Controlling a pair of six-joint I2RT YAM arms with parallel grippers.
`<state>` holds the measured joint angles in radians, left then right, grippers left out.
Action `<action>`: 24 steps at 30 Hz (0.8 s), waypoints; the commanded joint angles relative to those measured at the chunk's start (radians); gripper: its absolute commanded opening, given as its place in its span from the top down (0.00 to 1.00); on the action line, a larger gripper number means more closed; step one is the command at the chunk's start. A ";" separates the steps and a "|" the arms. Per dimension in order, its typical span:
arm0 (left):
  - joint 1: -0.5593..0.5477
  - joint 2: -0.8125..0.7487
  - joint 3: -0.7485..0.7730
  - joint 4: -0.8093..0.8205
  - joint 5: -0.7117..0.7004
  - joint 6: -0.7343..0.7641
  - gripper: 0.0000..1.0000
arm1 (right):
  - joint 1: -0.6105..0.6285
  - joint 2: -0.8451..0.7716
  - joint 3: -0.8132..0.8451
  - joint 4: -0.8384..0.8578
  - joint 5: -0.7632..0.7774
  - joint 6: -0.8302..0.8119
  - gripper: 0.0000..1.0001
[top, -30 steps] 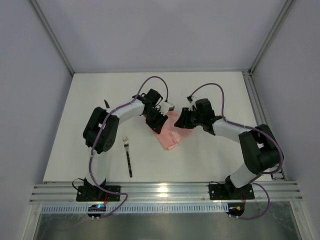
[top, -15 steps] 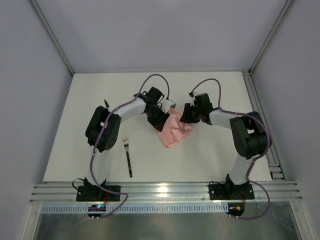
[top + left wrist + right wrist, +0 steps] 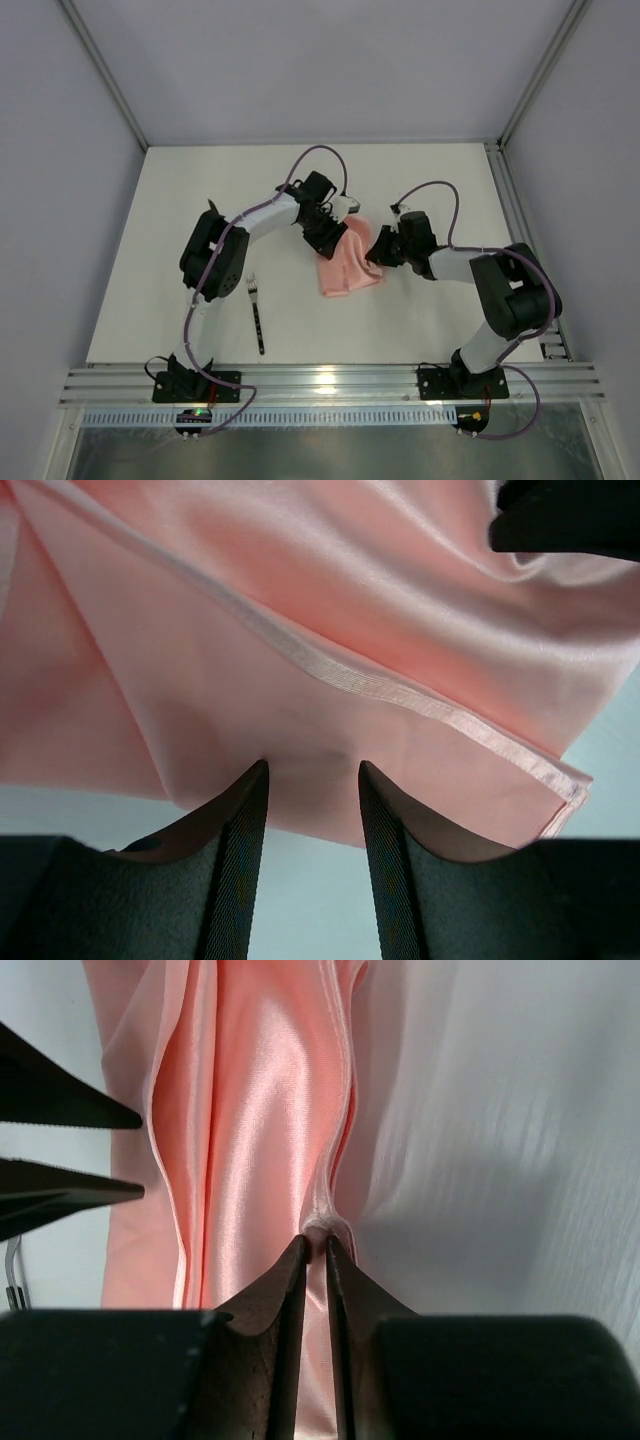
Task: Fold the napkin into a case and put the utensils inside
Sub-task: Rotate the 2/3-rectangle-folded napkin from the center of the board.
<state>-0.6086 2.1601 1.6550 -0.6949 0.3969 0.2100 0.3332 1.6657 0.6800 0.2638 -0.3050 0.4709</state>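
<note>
The pale-pink napkin (image 3: 345, 268) lies crumpled and partly folded mid-table between the two grippers. My left gripper (image 3: 337, 228) is at its far left edge, open. In the left wrist view its fingertips (image 3: 250, 780) touch the napkin (image 3: 350, 600) with the fabric showing between them. At the right edge, my right gripper (image 3: 376, 252) is shut on a raised fold. In the right wrist view the right gripper (image 3: 315, 1242) pinches a ridge of the napkin (image 3: 250, 1110). The fork (image 3: 257, 312) lies on the table left of the napkin, tines pointing away.
The white table (image 3: 440, 320) is walled by grey panels and metal posts. A rail (image 3: 330, 382) runs along the near edge by both arm bases. The left arm's elbow (image 3: 208, 255) stands close above the fork.
My right gripper has moved nearer along the napkin's right edge and closed on a fold. The napkin has bunched narrower and shifted. The left gripper has edged right.
</note>
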 commanded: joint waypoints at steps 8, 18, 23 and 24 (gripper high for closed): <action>-0.010 0.000 -0.027 -0.061 0.025 0.176 0.57 | 0.104 -0.352 -0.152 -0.214 0.027 0.041 0.69; -0.115 -0.046 -0.103 -0.052 -0.032 0.342 0.57 | -0.154 -0.238 0.192 -0.440 -0.121 -0.280 0.49; -0.122 -0.045 -0.103 -0.040 -0.070 0.335 0.57 | -0.155 0.075 0.548 -0.572 -0.203 -0.460 0.46; -0.125 -0.045 -0.103 -0.038 -0.076 0.336 0.57 | -0.155 0.162 0.641 -0.589 -0.232 -0.519 0.46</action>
<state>-0.7326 2.1136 1.5860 -0.7067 0.3504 0.5293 0.1749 1.7164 1.1545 -0.2256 -0.4248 0.1387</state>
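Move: The right hand, low over the board, already pinches the napkin's right edge; the napkin's middle lies about 5 cm to its left and roughly 1 cm ahead, its far end some 11 cm ahead and 1 cm left. For the left hand, on the napkin's left side, that middle is about 5 cm right and 1 cm back; the fork is some 15 cm left and 15 cm back. All lie about 1 cm lower than the hands. Back first: the right hand draws the pinched right edge some 7 cm towards the bases, opening and rising as it lets go. It then swings forward about 15 cm, slightly right and higher, towards over the napkin's far right corner, fingers wide. The left fingertips stay on the napkin, half open, sliding 4 cm back and a little right while turning some 20 degrees clockwise. ##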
